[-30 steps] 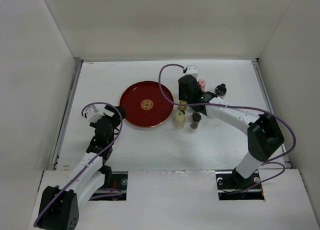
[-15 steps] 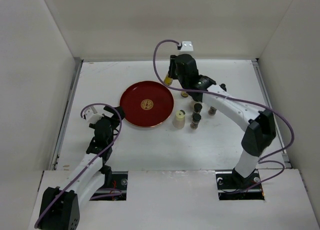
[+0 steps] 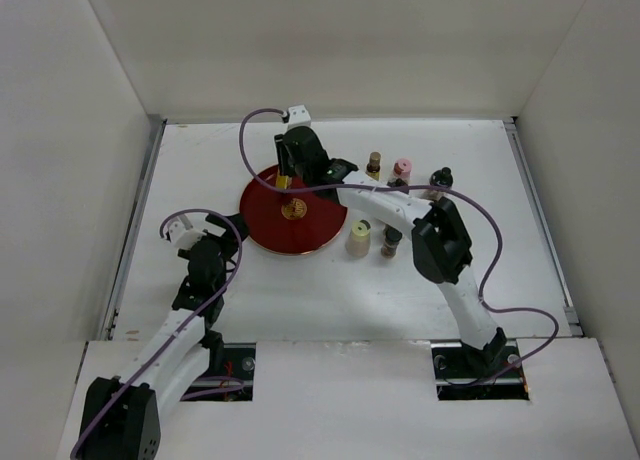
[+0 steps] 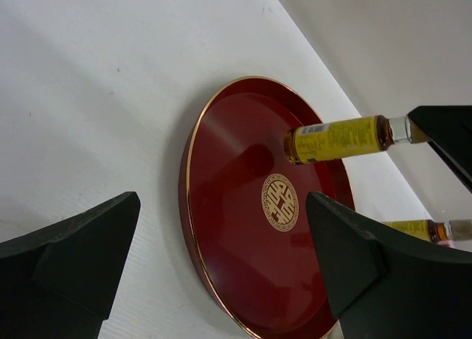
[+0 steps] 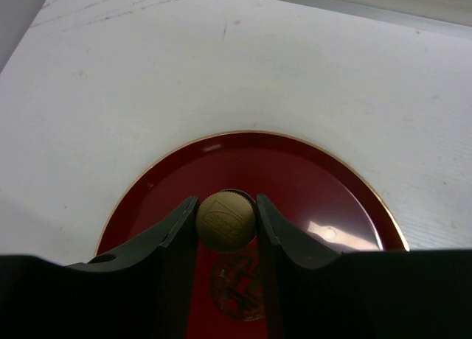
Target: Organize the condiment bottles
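Note:
My right gripper (image 5: 226,222) is shut on the gold cap of a slim yellow bottle (image 4: 338,139), which hangs upright over the back half of the round red tray (image 3: 262,228). From above, that bottle (image 3: 284,183) shows under the right gripper (image 3: 286,172). A second slim amber bottle (image 3: 374,163), a pink-capped one (image 3: 403,167) and a dark-capped one (image 3: 441,177) stand at the back right. A cream-white bottle (image 3: 358,240) and a dark-capped shaker (image 3: 391,242) stand right of the tray. My left gripper (image 3: 228,227) is open at the tray's left edge, holding nothing.
White walls close the table in on the left, back and right. The right arm (image 3: 400,208) stretches across the bottle group toward the tray. The tray's gold emblem (image 4: 281,201) lies between the left fingers (image 4: 81,250) in the left wrist view.
The right arm lifted the yellow bottle from the back right group and swung it left, to above the red tray. The left arm has stayed where it was.

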You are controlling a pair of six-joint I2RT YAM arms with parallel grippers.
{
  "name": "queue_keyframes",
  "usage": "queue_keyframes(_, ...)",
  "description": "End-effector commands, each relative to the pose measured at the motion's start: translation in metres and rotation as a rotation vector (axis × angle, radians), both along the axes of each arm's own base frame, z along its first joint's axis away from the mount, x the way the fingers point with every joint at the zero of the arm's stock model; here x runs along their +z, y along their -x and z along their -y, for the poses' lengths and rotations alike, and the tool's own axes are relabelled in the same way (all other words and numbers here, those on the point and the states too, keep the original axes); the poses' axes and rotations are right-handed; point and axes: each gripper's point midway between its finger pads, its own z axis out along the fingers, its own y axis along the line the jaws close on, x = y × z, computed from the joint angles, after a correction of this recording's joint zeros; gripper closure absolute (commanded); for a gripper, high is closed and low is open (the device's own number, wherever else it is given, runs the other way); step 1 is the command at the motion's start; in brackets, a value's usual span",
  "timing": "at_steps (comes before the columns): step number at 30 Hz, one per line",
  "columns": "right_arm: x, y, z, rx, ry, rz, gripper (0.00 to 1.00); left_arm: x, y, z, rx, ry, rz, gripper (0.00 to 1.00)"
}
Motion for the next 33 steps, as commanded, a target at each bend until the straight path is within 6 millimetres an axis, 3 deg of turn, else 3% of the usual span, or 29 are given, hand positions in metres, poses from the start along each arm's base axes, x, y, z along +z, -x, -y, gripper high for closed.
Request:
queue_keyframes(1,0.075,-0.014,-0.019,0.011,-0.129,0.173,0.78,0.007,-0.004,0.003,-0.006,0.024,0.04,0.0)
queue_keyframes(8,0.066,-0.023,-0.031,-0.008,-0.088,0.247,0.76,0.004,-0.005,0.003,-0.007,0.025,0.031,0.0)
queue_keyframes(18,0.033,-0.032,-0.043,-0.006,-0.067,0.225,0.73,0.004,-0.005,0.004,-0.014,0.031,0.034,0.0)
queue_keyframes(20,0.031,-0.033,-0.044,-0.007,-0.07,0.222,0.69,0.002,-0.005,0.004,-0.016,0.031,0.024,0.0)
queue_keyframes(27,0.038,-0.029,-0.043,0.0,-0.099,0.23,0.38,0.003,-0.007,0.006,-0.026,0.035,0.027,0.0)
queue_keyframes(33,0.054,-0.024,-0.039,-0.001,-0.122,0.24,0.33,0.002,-0.007,0.006,-0.029,0.037,0.024,0.0)
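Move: Over the red plate, the right hand still holds a yellow-labelled bottle by its cap. The spot where it will be set, inside the plate's far-left rim, is about 3 cm ahead, 3 cm left and 13 cm down; the plate's middle is some 4 cm back and 2 cm right. The second yellow bottle stands about 22 cm right and 1 cm ahead. From the idle left hand, that spot is roughly 19 cm ahead and 14 cm right, slightly below. Easing the held bottle forward and left about 5 cm in all, towards the plate's far-left rim, the right hand sinks some 2 cm while its fingers tip upward by nearly 10 degrees. Once there, the fingers open around the cap to let go of the bottle, and the hand comes back up about a centimetre. ##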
